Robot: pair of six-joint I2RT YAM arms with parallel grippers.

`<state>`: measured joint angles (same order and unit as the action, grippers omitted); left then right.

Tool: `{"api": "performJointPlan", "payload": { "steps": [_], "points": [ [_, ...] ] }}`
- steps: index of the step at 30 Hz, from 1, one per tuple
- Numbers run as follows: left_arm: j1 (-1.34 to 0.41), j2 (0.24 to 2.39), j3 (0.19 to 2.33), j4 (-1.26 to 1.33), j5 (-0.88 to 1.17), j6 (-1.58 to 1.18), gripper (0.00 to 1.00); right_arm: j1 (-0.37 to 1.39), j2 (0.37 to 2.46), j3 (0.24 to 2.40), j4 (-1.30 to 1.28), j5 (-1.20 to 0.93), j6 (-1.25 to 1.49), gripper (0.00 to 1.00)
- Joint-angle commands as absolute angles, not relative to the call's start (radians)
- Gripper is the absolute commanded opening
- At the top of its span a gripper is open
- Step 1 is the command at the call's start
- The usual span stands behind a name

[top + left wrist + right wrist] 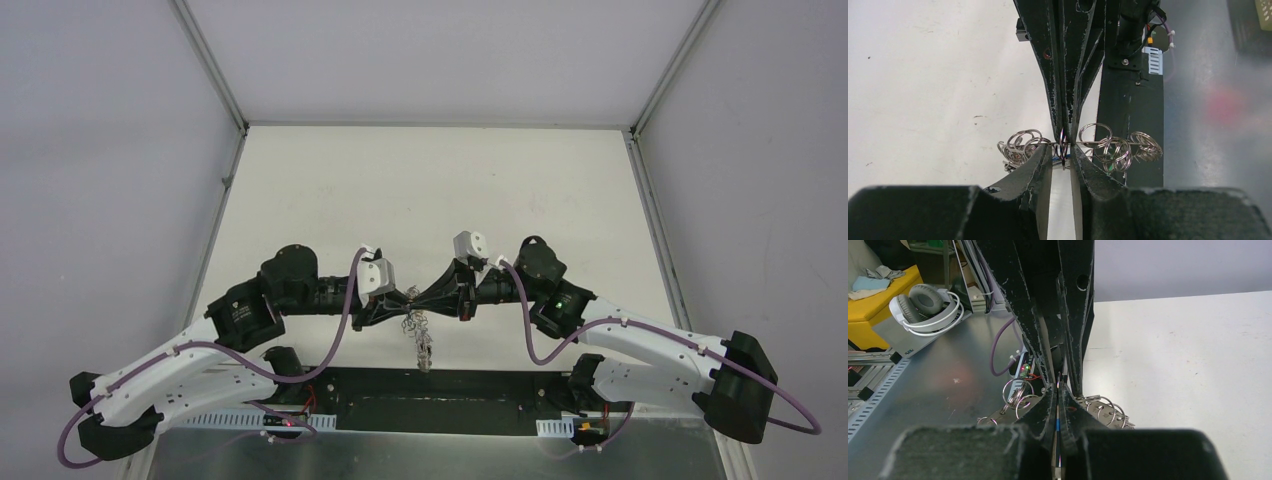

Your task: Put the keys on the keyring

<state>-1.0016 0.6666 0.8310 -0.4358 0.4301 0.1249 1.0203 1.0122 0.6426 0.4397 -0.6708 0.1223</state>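
Observation:
The keyring hangs in the air between the two gripper tips, and keys dangle below it. In the left wrist view its wire runs level, with small loops bunched at left and right. My right gripper comes in from the side and is shut on the keyring beside a small iridescent ring. My left gripper faces it with jaws slightly apart either side of that ring, not touching it. In the right wrist view, the right gripper is pinched shut on a thin strip.
The black mounting plate and a metal bench lie under the hanging keys. White headphones and a yellow box sit beyond the bench. White walls enclose the table.

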Motion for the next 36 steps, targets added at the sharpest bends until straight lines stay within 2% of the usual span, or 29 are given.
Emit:
{"api": "performJointPlan", "payload": {
  "steps": [1,4,7,13,18,20,24,29,36],
  "points": [
    [-1.008,0.646,0.863,-0.364,0.451,0.118,0.19,1.025,0.983,0.65,0.52,-0.68,0.116,0.0],
    [-1.007,0.642,0.862,-0.362,0.438,0.106,0.13,1.025,0.985,0.652,0.514,-0.681,0.117,0.0],
    [-1.008,0.639,0.862,-0.363,0.434,0.108,0.01,1.025,0.983,0.653,0.511,-0.679,0.115,0.0],
    [-1.007,0.641,0.871,-0.382,0.407,0.106,0.0,1.025,0.975,0.648,0.507,-0.64,0.121,0.02],
    [-1.006,0.676,0.957,-0.516,0.363,0.132,0.0,1.025,0.947,0.64,0.486,-0.601,0.116,0.39],
    [-1.007,0.705,1.008,-0.59,0.362,0.152,0.0,1.024,0.937,0.636,0.478,-0.584,0.113,0.5],
    [-1.007,0.782,1.132,-0.756,0.36,0.185,0.0,1.025,0.928,0.632,0.47,-0.558,0.111,0.62],
    [-1.008,0.918,1.314,-0.982,0.336,0.222,0.0,1.025,0.939,0.64,0.477,-0.53,0.131,0.62],
    [-1.009,1.103,1.541,-1.235,0.289,0.248,0.0,1.025,0.975,0.658,0.503,-0.553,0.154,0.58]
  ]
}}
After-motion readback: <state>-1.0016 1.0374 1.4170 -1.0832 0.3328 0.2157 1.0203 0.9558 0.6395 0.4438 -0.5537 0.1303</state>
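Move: The small ring at the plate's top edge sits between the left fingertips, about 1 cm to the right of the left hand point and level with it; it lies some 1 cm left of the right hand, whose fingers are already shut there. From the left hand, the keyring plate's middle hangs roughly 5 cm below, 1 cm right and 1 cm back; the blue tag is about 3 cm below, 1 cm right and 1 cm back. Left pinches the small ring, then carries it 3 cm up and left, fingertips tipping down, once right opens wide. ##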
